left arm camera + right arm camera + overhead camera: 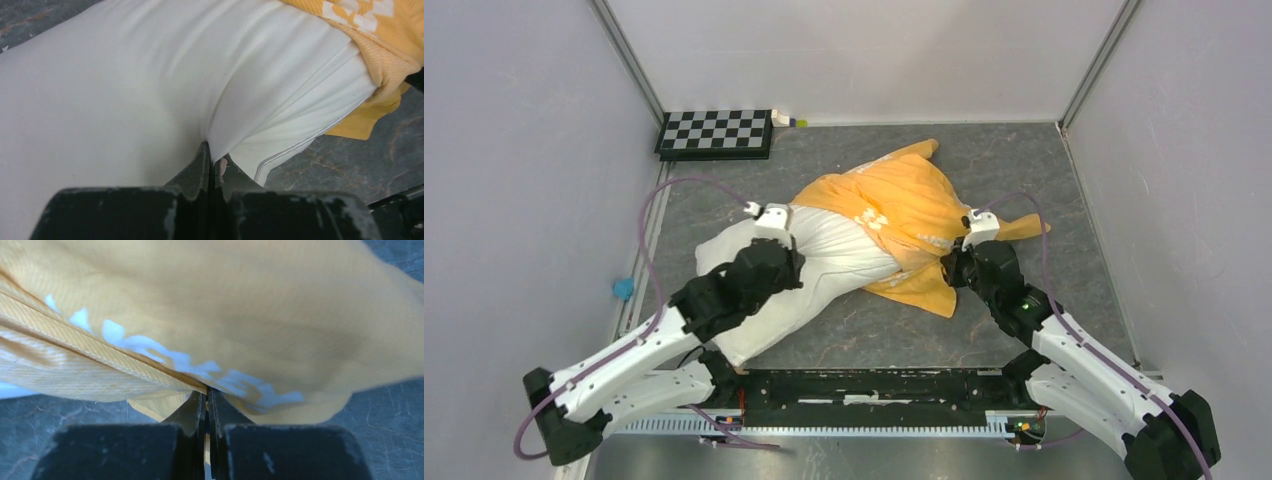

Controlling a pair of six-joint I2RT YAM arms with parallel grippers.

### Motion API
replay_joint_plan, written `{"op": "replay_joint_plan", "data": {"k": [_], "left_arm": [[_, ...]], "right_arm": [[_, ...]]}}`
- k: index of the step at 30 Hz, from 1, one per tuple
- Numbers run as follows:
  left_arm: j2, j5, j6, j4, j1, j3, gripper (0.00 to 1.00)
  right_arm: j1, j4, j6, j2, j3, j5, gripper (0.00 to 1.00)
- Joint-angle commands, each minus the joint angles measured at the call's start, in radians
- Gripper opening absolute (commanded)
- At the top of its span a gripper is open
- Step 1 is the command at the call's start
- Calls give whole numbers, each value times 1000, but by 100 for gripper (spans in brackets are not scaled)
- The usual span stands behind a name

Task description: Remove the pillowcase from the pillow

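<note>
The white pillow (824,262) lies slantwise on the grey table, its left part bare. The pillowcase (904,215), orange-yellow side up with white lettering, covers only its far right end. My left gripper (786,262) is shut on a pinched fold of the pillow (125,90); the case's edge (390,55) shows at the upper right of the left wrist view. My right gripper (954,268) is shut on the pillowcase hem (210,315) at its near right side. The blue side is hidden.
A checkerboard (716,132) lies at the back left with a small marker (789,121) beside it. A small blue object (624,289) sits at the table's left edge. White walls close in on three sides.
</note>
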Motion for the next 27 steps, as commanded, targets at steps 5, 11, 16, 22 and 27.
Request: {"op": "replay_joint_plan", "data": {"k": [5, 11, 16, 22, 27], "left_arm": [[-331, -146, -48, -220, 217, -25, 2], [-314, -260, -3, -333, 225, 37, 2], [-346, -341, 29, -345, 224, 68, 2], [-378, -66, 126, -206, 225, 16, 2], [-403, -26, 179, -205, 225, 9, 2]], "right_arm": [[-158, -79, 49, -99, 17, 463, 0], [-276, -150, 49, -117, 65, 499, 0], [-307, -159, 68, -183, 61, 494, 0], [-308, 10, -106, -203, 30, -91, 50], [-307, 96, -115, -161, 27, -347, 98]]}}
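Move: The left hand already pinches a fold on top of the white pillow, whose bare middle lies about 4 cm to its left, 1 cm back and 9 cm below; the pillowcase's bulk is some 20 cm to its right, 13 cm ahead and 13 cm lower. The shut right fingers still hold a bunched edge of the pillowcase, its bulk roughly 13 cm to the left, 14 cm ahead and 5 cm below; a loose flap lies about 4 cm left, 6 cm back and 10 cm down. Leftward and slightly up, the left hand keeps its pinch and hauls the pillow about 12 cm away from the right hand, twisting some 20 degrees counter-clockwise. The right hand first holds back against the pull, rising a little, then swings 16 cm right, turning clockwise, its hold on the pillowcase ended; it comes back left about 8 cm, turning back, still rising and opening wide, empty. ##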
